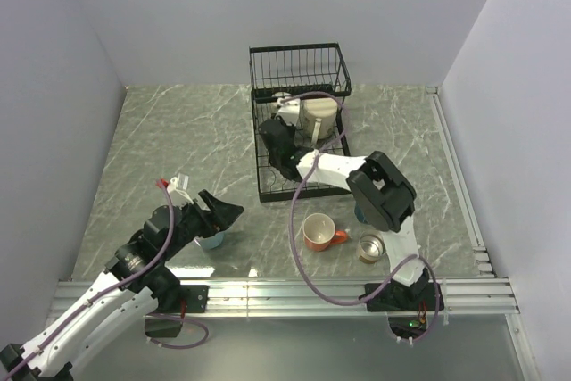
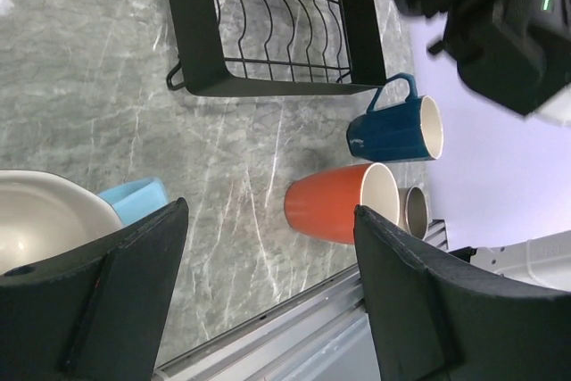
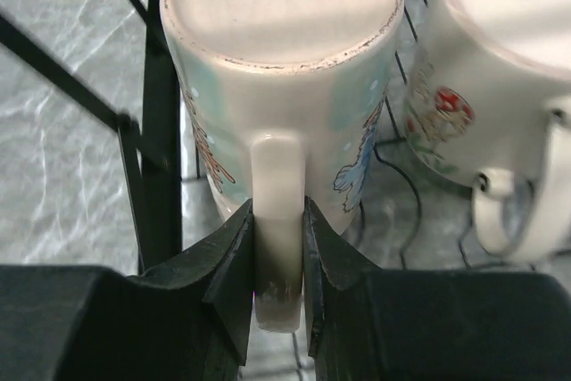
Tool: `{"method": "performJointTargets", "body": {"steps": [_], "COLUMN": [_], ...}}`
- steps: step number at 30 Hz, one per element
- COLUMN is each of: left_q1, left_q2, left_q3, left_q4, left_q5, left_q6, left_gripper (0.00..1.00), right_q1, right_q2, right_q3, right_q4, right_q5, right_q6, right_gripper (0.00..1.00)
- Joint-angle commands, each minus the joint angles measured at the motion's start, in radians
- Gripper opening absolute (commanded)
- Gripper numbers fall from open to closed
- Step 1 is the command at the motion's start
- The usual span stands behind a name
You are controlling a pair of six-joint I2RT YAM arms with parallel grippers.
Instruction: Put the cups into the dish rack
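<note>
My right gripper (image 3: 277, 208) is shut on the handle of an upside-down cream cup (image 3: 281, 69) with painted decoration, inside the black wire dish rack (image 1: 268, 192). A second upside-down cream cup (image 3: 500, 95) stands just right of it. From above, the right gripper (image 1: 282, 129) reaches into the rack beside a cream cup (image 1: 318, 117). My left gripper (image 2: 269, 211) is open above the table, with a light blue cup (image 2: 134, 198) by its left finger. An orange cup (image 2: 339, 202), a dark blue cup (image 2: 397, 128) and a small steel cup (image 2: 412, 210) stand beyond it.
The dish rack's taller basket section (image 1: 299, 64) is at the far end. The right arm (image 1: 379, 189) stretches over the dark blue cup. A metal rail (image 1: 285, 290) runs along the table's near edge, and walls close in the left, far and right sides.
</note>
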Motion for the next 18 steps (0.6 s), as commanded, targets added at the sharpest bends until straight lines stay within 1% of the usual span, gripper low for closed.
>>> {"method": "performJointTargets", "body": {"steps": [1, 2, 3, 5, 7, 8, 9, 12, 13, 16, 18], "left_q1": [0.002, 0.001, 0.002, 0.002, 0.002, 0.002, 0.001, 0.001, 0.002, 0.002, 0.002], "left_q2": [-0.003, -0.003, -0.002, 0.001, 0.007, 0.009, 0.01, 0.014, 0.015, 0.024, 0.027], "left_q3": [0.004, 0.01, 0.014, 0.027, 0.036, 0.044, 0.047, 0.057, 0.06, 0.068, 0.08], "left_q4": [0.038, 0.035, 0.034, 0.026, 0.017, 0.006, 0.003, -0.008, -0.009, -0.012, -0.017], "left_q5": [-0.019, -0.019, -0.019, -0.021, -0.024, -0.027, -0.029, -0.029, -0.026, -0.026, -0.029], "left_q6": [0.037, 0.041, 0.041, 0.043, 0.044, 0.044, 0.044, 0.04, 0.037, 0.035, 0.032], "left_gripper": [0.8, 0.81, 0.8, 0.81, 0.81, 0.81, 0.81, 0.81, 0.81, 0.81, 0.81], "right_q1": [-0.037, -0.04, -0.044, -0.044, -0.042, -0.042, -0.042, -0.036, -0.036, -0.027, -0.011], "right_q2": [0.036, 0.048, 0.062, 0.066, 0.053, 0.038, 0.029, 0.001, -0.003, -0.031, -0.077], "right_q3": [0.172, 0.197, 0.218, 0.243, 0.226, 0.218, 0.209, 0.162, 0.151, 0.119, 0.093], "right_q4": [-0.068, -0.142, -0.173, -0.232, -0.259, -0.289, -0.296, -0.329, -0.373, -0.411, -0.426], "right_q5": [0.035, 0.012, -0.005, -0.025, -0.035, -0.043, -0.042, -0.055, -0.057, -0.068, -0.083], "right_q6": [0.077, 0.089, 0.104, 0.117, 0.126, 0.135, 0.137, 0.146, 0.149, 0.164, 0.167], "right_gripper": [0.0, 0.0, 0.01, 0.18, 0.57, 0.71, 0.82, 0.93, 0.94, 0.96, 0.97]}}
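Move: The right hand still pinches the handle of the upside-down cup, its body about 6 cm ahead and roughly level, at the back left of the dish rack. The cup already racked stands some 9 cm to the hand's right and 3 cm ahead; the rack's left rail runs about 6 cm to its left and 6 cm lower. From the left hand, the held cup lies some 30 cm ahead, 11 cm right and 5 cm lower. Forward first, the right hand carries the held cup about 2.5 cm farther into the back-left place of the rack, beside the racked cup. Its fingers then spread wide and let go of the handle, and the hand backs straight off about 3 cm and sinks slightly, the fingertips tipping down some 10 degrees. ##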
